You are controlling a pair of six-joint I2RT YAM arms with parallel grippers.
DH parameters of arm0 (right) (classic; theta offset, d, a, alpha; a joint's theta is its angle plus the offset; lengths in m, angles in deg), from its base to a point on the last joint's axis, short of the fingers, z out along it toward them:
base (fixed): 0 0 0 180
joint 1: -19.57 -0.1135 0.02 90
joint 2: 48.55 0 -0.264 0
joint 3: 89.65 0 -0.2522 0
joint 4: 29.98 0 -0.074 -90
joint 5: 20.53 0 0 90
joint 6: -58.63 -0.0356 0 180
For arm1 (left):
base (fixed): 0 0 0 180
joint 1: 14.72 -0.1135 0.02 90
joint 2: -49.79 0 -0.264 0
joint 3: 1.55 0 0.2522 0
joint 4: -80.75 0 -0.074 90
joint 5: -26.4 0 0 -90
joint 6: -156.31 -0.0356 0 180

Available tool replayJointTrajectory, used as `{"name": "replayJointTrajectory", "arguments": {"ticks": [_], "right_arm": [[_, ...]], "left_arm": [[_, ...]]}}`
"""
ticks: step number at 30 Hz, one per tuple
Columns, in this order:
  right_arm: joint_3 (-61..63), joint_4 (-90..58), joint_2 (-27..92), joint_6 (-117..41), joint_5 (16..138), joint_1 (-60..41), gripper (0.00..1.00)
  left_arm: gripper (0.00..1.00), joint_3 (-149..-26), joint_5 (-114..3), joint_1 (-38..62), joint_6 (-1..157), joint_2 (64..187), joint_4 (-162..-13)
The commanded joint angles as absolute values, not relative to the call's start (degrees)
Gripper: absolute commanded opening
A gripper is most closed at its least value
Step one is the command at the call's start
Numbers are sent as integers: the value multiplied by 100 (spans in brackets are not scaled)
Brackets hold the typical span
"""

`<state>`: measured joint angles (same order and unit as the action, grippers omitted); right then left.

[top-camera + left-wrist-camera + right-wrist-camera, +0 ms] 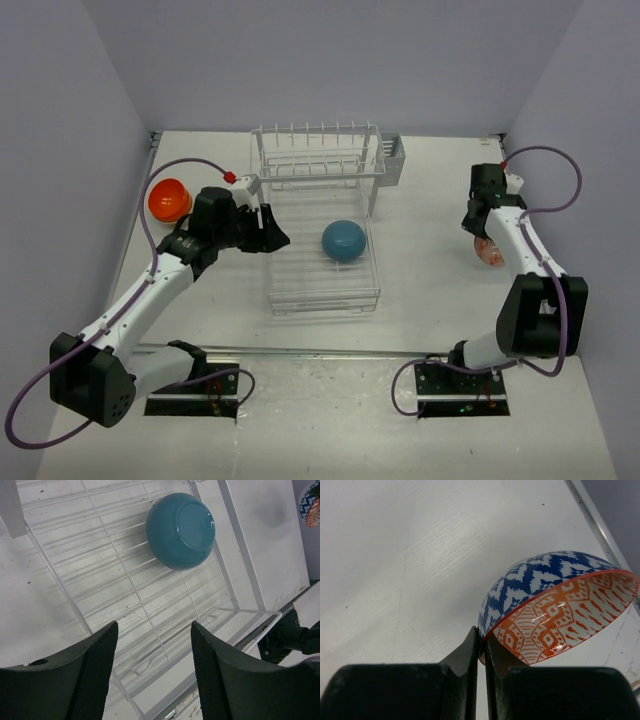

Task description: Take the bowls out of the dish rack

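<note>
A plain teal bowl (pixel 343 240) (pixel 181 530) lies upside down on the flat tray of the white wire dish rack (pixel 322 305) (pixel 65 587). My left gripper (pixel 275 235) (pixel 154 625) hovers open over the tray's left part, short of that bowl, with nothing between its fingers. At the right, my right gripper (pixel 485 235) (pixel 483 635) is shut on the rim of a blue-and-white patterned bowl (pixel 555 605) (pixel 489 251), held tilted above the table. A glossy orange bowl (pixel 169 199) sits on the table left of the rack.
The rack's upright tines (pixel 315 140) and a small grey cutlery caddy (pixel 392 160) stand at the back. Grey walls close in the table on the left, back and right. Both arm bases sit at the near edge.
</note>
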<state>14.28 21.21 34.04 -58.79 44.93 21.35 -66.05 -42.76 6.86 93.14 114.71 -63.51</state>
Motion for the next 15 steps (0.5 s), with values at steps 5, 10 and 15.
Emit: {"name": "replayJointTrajectory", "arguments": {"ticks": [5,10,15], "right_arm": [[935,2281,4205,-5624,4398,2572,0],[830,2263,4654,-5633,4565,2660,0],[637,2272,5005,-5607,4661,2677,0]], "left_arm": [[61,-6620,-4128,716,9119,11368,-6448],[61,-6708,-4154,708,9066,11333,-6334],[61,-6778,-4189,708,9031,11298,-6228]]}}
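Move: The zigzag bowl is already in the right gripper. The bare table spot it is bound for lies about 12 cm below that hand, 5 cm to its right and 3 cm back, with the table's right edge some 14 cm to the hand's right, straight across. The blue bowl sits 32 cm left, level with it in reach, and the cutlery basket 18 cm left and 20 cm ahead. From the left hand the spot is about 53 cm right, 3 cm ahead, 18 cm below. Finish the right gripper's swing with some 2.5 cm more to the right, then lower the zigzag bowl almost straight down, about 7 cm in all, towards the open table beside the right edge. Tip the fingers roughly 15 degrees steeper towards the table on the way and keep them shut on the bowl's rim. ##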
